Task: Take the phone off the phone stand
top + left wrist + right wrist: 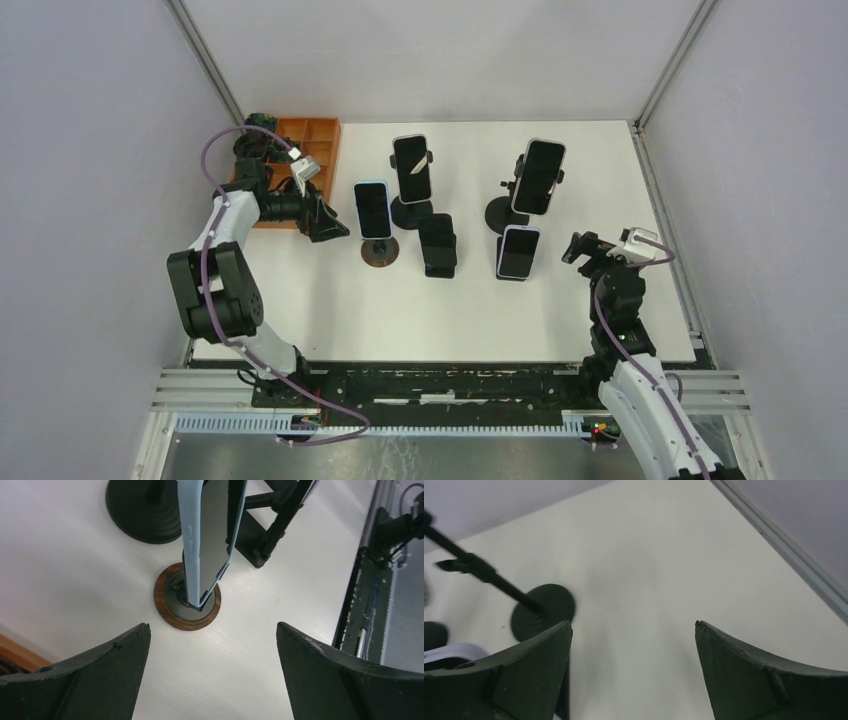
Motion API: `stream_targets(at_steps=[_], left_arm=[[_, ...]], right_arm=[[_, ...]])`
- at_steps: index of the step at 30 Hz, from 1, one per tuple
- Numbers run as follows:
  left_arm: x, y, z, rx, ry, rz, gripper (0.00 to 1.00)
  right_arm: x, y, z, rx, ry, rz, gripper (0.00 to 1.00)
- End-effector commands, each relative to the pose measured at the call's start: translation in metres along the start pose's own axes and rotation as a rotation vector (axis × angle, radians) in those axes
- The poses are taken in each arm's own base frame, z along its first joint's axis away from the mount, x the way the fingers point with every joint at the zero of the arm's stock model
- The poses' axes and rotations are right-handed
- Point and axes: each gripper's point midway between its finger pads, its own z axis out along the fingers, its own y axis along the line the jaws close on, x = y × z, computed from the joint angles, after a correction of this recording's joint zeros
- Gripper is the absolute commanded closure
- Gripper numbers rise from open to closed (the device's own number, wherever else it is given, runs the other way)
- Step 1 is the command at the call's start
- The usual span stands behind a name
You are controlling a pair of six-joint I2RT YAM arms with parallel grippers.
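A phone in a light blue case [373, 210] stands upright on a stand with a round wooden base [379, 251]. My left gripper [330, 225] hovers just left of it, open and empty. In the left wrist view the phone [207, 540] is seen edge-on above the wooden base [172, 617], ahead of the left gripper [212, 630] and not between its fingers. My right gripper [578, 247] is open and empty to the right of a white phone [518, 251] on its stand. The right wrist view has the right gripper [633, 625] over bare table.
Further phones on stands fill the table's middle: one on a black round base [411, 168], a dark one [437, 245], and a tall one at the back right [539, 176]. An orange compartment tray [322, 133] sits at the back left. A black stand base [544, 607] lies ahead of the right gripper.
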Motion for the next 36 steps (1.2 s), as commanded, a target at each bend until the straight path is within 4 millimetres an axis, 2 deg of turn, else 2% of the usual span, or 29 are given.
stream_targets(at_steps=[1,6,11,16,18,20,21,23,25,30,36], left_arm=[[-0.022,-0.016,0.005,0.159,-0.085,0.043,0.0],[-0.019,-0.012,0.014,0.241,-0.078,0.02,0.0],[-0.019,-0.001,0.023,0.273,-0.087,0.014,0.0],[-0.02,-0.001,0.032,0.276,-0.06,0.01,0.0],[-0.019,0.006,0.038,0.22,-0.013,-0.021,0.0],[-0.024,0.031,0.045,0.024,0.024,-0.049,0.0],[-0.033,0.042,0.041,-0.068,-0.001,0.02,0.0],[-0.045,0.038,0.027,-0.104,-0.055,0.043,0.0],[-0.046,0.032,0.022,-0.074,-0.058,0.015,0.0],[-0.037,0.021,0.027,0.045,-0.029,-0.02,0.0],[-0.036,0.022,0.035,0.088,-0.025,-0.019,0.0]], right_arm=[[0.001,0.044,-0.021,-0.277,0.046,-0.001,0.02],[-0.005,0.065,-0.033,-0.399,0.106,-0.053,0.02],[-0.026,0.087,-0.045,-0.502,0.111,-0.047,0.02],[-0.046,0.106,-0.058,-0.591,0.123,-0.046,0.02],[-0.052,0.117,-0.064,-0.642,0.134,-0.034,0.02],[-0.057,0.125,-0.069,-0.682,0.146,-0.031,0.02],[-0.062,0.129,-0.073,-0.704,0.146,-0.033,0.02],[-0.07,0.136,-0.077,-0.728,0.142,-0.034,0.02],[-0.076,0.144,-0.081,-0.763,0.147,-0.028,0.02],[-0.086,0.17,-0.09,-0.853,0.152,-0.006,0.02],[-0.094,0.224,-0.109,-0.978,0.174,-0.011,0.02]])
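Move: The blue-edged phone on the wooden-based stand sits about 10 cm to the left hand's right, 4 cm ahead, level in height; the rear middle phone is some 20 cm right, 12 cm ahead, 7 cm above. The dark central phone lies about 38 cm left of the right hand, level fore-and-aft, 5 cm lower; the lavender phone is 19 cm left, level fore-and-aft, 6 cm below, and the big rear phone 18 cm left, 13 cm ahead, 8 cm above. The blue-edged phone is neared by the open left hand, which eases forward and right, dips about 3 cm, then comes back up while edging on forward, some 5 cm in all. Towards the dark central phone, the open right hand sweeps about 19 cm left, climbing 11 cm over the lavender phone and swinging roughly 50 degrees counter-clockwise. ##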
